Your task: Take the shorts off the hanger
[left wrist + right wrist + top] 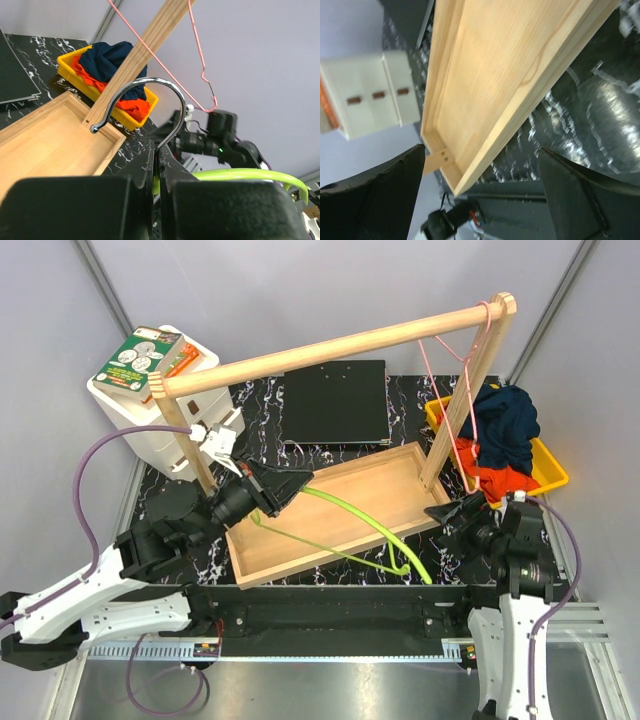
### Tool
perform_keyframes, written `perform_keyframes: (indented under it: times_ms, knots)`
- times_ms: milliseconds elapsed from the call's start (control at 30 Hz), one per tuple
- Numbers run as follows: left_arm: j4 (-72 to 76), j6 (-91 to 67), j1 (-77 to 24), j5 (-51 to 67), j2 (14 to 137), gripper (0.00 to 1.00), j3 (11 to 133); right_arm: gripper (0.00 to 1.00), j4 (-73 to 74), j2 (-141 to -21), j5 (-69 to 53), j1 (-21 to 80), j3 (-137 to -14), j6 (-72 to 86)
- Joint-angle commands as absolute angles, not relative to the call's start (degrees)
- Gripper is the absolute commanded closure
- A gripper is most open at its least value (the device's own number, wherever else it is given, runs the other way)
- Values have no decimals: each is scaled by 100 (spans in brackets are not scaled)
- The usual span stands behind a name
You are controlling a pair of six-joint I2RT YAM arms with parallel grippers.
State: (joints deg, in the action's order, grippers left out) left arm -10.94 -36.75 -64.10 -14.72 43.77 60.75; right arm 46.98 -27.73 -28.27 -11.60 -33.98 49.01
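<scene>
Both pairs of shorts lie heaped in a yellow bin (552,472) at the right, navy shorts (505,420) over orange shorts (497,480). The left wrist view shows them too, navy shorts (111,56) over orange shorts (134,106). My left gripper (295,483) is shut on the neck of a bare lime-green hanger (370,520), which slants over the wooden tray (330,530). Its chrome hook (150,84) rises from the left gripper (159,150). My right gripper (450,512) stands open by the tray's right end. In its own view the right gripper (482,150) has nothing between its fingers.
A wooden rail (340,345) on two posts spans the tray, with a bare pink wire hanger (455,390) at its right end. A black clipboard (335,402) lies behind. White drawers (150,435) carrying a green box (140,355) stand at the back left.
</scene>
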Motion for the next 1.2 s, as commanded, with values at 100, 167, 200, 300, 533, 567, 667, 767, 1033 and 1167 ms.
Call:
perform_keyframes:
  times_ms: [100, 167, 200, 300, 533, 567, 667, 767, 1033, 1167]
  knots:
    - [-571, -3437, -6442, -1837, 4552, 100, 6143, 0, 5467, -2084, -4103, -721, -3226, 4791]
    - [-597, -3384, -6442, -1889, 4596, 100, 6161, 0, 5660, -1925, -4270, -598, -3348, 4362]
    - [-606, -3332, -6442, -1924, 4649, 100, 6161, 0, 5721, -1916, -4324, -537, -3383, 4264]
    - [-642, -3139, -6442, -1969, 4746, 100, 6144, 0, 5609, -2004, -4920, -194, -3349, 4166]
    - [-554, -2514, -6460, -1320, 4904, 100, 6029, 0, 6407, -2408, -5404, 658, -4699, 3305]
    - [-562, -2340, -6460, -1223, 4957, 100, 6029, 0, 6459, -2399, -5492, 772, -4850, 3218]
    - [-667, -2005, -6460, -783, 5027, 100, 6073, 0, 6871, -2653, -5301, 896, -5807, 2682]
    - [-861, -1829, -6460, -353, 5071, 100, 6196, 0, 7408, -3067, -4738, 896, -6853, 2268]
    - [-853, -1933, -6513, -307, 5247, 100, 6372, 0, 7067, -2980, -5862, 958, -7928, 2583]
    - [-888, -2547, -6548, -922, 5642, 100, 6722, 4, 7189, -2865, -5775, 1055, -7726, 2523]
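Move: The green hanger's free end, which the open right hand makes for, lies about 17 cm back, 9 cm to its left and 22 cm above it. The pink hanger hangs about 12 cm ahead and 15 cm up; the wooden tray lies 5 cm ahead, 16 cm left and 16 cm lower. From the left hand, that free end is some 13 cm back and 13 cm to the right, about level; the wooden rail passes 13 cm ahead, roughly 7 cm higher. Keeping its pinch on the green hanger just below the hook, the left hand carries the hanger about 5 cm right and 5 cm down, rolling so its left side rises. Fingers wide open, the right hand heads for the hanger's free end: first back and left almost level, then steeply up some 20 cm while still drawing back, tipping its fingers up and swinging them counter-clockwise to point left. No grip on the hanger yet. ##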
